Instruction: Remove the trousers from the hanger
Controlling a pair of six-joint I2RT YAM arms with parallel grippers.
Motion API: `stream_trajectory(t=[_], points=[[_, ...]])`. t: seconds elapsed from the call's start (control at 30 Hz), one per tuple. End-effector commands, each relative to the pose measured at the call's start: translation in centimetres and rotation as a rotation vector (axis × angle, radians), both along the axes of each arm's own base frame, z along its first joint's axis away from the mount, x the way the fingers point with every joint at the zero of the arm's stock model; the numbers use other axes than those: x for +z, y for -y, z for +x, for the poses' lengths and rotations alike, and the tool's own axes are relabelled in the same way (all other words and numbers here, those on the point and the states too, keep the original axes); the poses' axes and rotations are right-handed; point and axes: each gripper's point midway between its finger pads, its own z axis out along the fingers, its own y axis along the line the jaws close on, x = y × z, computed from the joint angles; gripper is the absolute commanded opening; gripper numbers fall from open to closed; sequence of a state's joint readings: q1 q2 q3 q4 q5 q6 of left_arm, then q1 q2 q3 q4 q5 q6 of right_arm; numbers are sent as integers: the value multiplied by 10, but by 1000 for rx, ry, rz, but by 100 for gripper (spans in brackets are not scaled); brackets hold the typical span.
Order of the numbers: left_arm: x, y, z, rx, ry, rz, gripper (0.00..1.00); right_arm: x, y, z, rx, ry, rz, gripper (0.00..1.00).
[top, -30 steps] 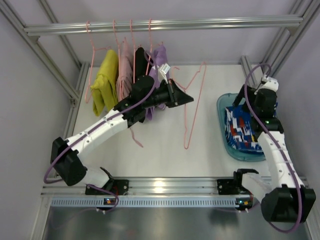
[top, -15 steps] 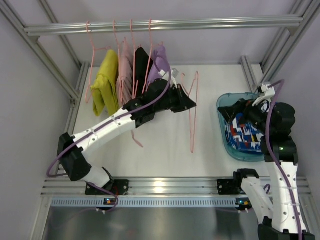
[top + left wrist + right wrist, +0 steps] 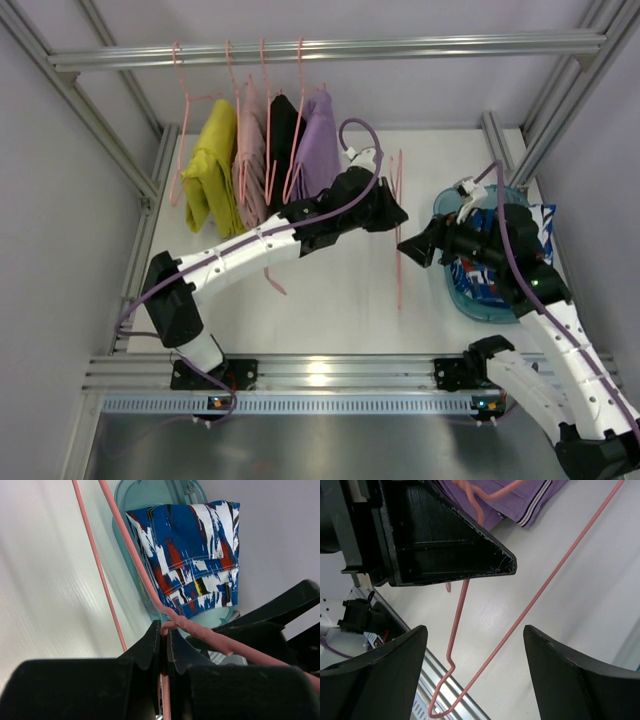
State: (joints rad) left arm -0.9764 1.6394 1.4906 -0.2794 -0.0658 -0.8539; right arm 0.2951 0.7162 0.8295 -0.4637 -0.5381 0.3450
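Observation:
The trousers (image 3: 475, 280), blue with red and white patches, lie folded in a teal bin (image 3: 480, 312) on the right, partly hidden by my right arm. From the left wrist they (image 3: 192, 565) show clearly in that bin (image 3: 130, 510). My left gripper (image 3: 395, 215) is shut on a bare pink wire hanger (image 3: 398, 270) that hangs down over the table. Its jaws (image 3: 164, 630) pinch the hanger (image 3: 135, 565) near the hook. My right gripper (image 3: 415, 248) stands open just right of the hanger. In the right wrist view the gripper (image 3: 474, 635) frames the wire (image 3: 540, 595) without touching it.
A metal rail (image 3: 450, 45) crosses the back. From it hang a yellow garment (image 3: 210, 175), a pink one (image 3: 250, 150), a black one (image 3: 285, 135) and a purple one (image 3: 318, 140) on pink hangers. Frame posts stand at both sides.
My left arm has carried the bare hanger to the right, toward the bin. My right arm has left the bin and swung left to the hanger, its jaws narrowing a little.

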Motion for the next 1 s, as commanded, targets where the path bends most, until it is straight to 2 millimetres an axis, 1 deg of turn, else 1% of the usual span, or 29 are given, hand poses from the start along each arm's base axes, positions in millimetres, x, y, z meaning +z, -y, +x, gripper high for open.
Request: stream_trajectory(t=[0.0,0.1,0.13,0.23,0.33,0.37,0.4,0.43,0.47,0.5,0.57,0.6,0.63,0.67,0.73,0.77,0.83,0.87,0.93,0.97], points=[[32,5,13,43,45,-64,0,-1,-6,11,-37,12,26,77],[34,10,13,37,34,-78,0,-6,-14,11,-10,-5,43,72],[33,12,12,33,27,-79,0,-5,-17,12,-3,0,53,71],[32,15,12,30,13,-88,0,-12,-24,10,25,-24,60,66],[33,16,12,28,14,-89,0,-13,-31,7,55,-37,77,54],[34,16,13,30,19,-90,0,-13,-32,5,65,-40,78,40],[36,16,14,28,30,-89,0,-9,-32,5,68,-33,77,31],[40,15,13,22,42,-90,0,-6,-33,3,76,-27,79,19],[40,14,14,24,52,-85,0,-2,-33,0,89,-18,83,0],[41,13,15,23,68,-76,1,6,-34,-1,97,-2,94,0],[45,9,15,21,86,-71,11,17,-35,-6,119,21,113,0],[45,7,14,12,100,-62,18,24,-35,-8,119,32,119,0],[51,4,11,6,113,-67,23,26,-34,-8,116,28,124,0],[53,2,11,2,123,-67,32,29,-31,-8,102,25,135,0],[62,-4,6,-11,156,-79,40,33,-28,-8,90,25,144,0],[64,-7,5,-16,166,-81,46,34,-24,-8,76,27,150,0],[73,-14,-1,-34,196,-91,51,36,-19,-7,57,27,153,0],[75,-17,-2,-45,213,-86,57,37,-17,-7,55,31,153,0],[93,-24,-8,-63,266,-109,67,37,-12,-5,31,27,151,0],[98,-28,-8,-69,300,-100,71,40,-11,-4,26,33,153,0]])
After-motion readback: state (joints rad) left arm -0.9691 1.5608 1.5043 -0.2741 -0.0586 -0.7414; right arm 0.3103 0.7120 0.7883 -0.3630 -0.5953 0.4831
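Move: The free stretch of the hanger's side wire that the right fingers will take lies about 3 cm left of the right hand and 3 cm lower, level fore and aft. The printed trousers in the tray are some 15 cm ahead of that hand, 24 cm right and 22 cm lower. The left hand still holds the wire near the neck; the stretch lies about 4 cm back, 1 cm right and 5 cm below it, the purple trousers roughly 15 cm ahead, 20 cm left, at about its height. The right fingers close from wide open and pinch the hanger's side wire below the left grip, after the hand eases about 3 cm down and 2.5 cm left. The left hand keeps hold meanwhile, creeping slightly forward and right, then spreads its fingers, lets go and rises about 4 cm, drawing off left; the right rises some 3.5 cm with the wire. ##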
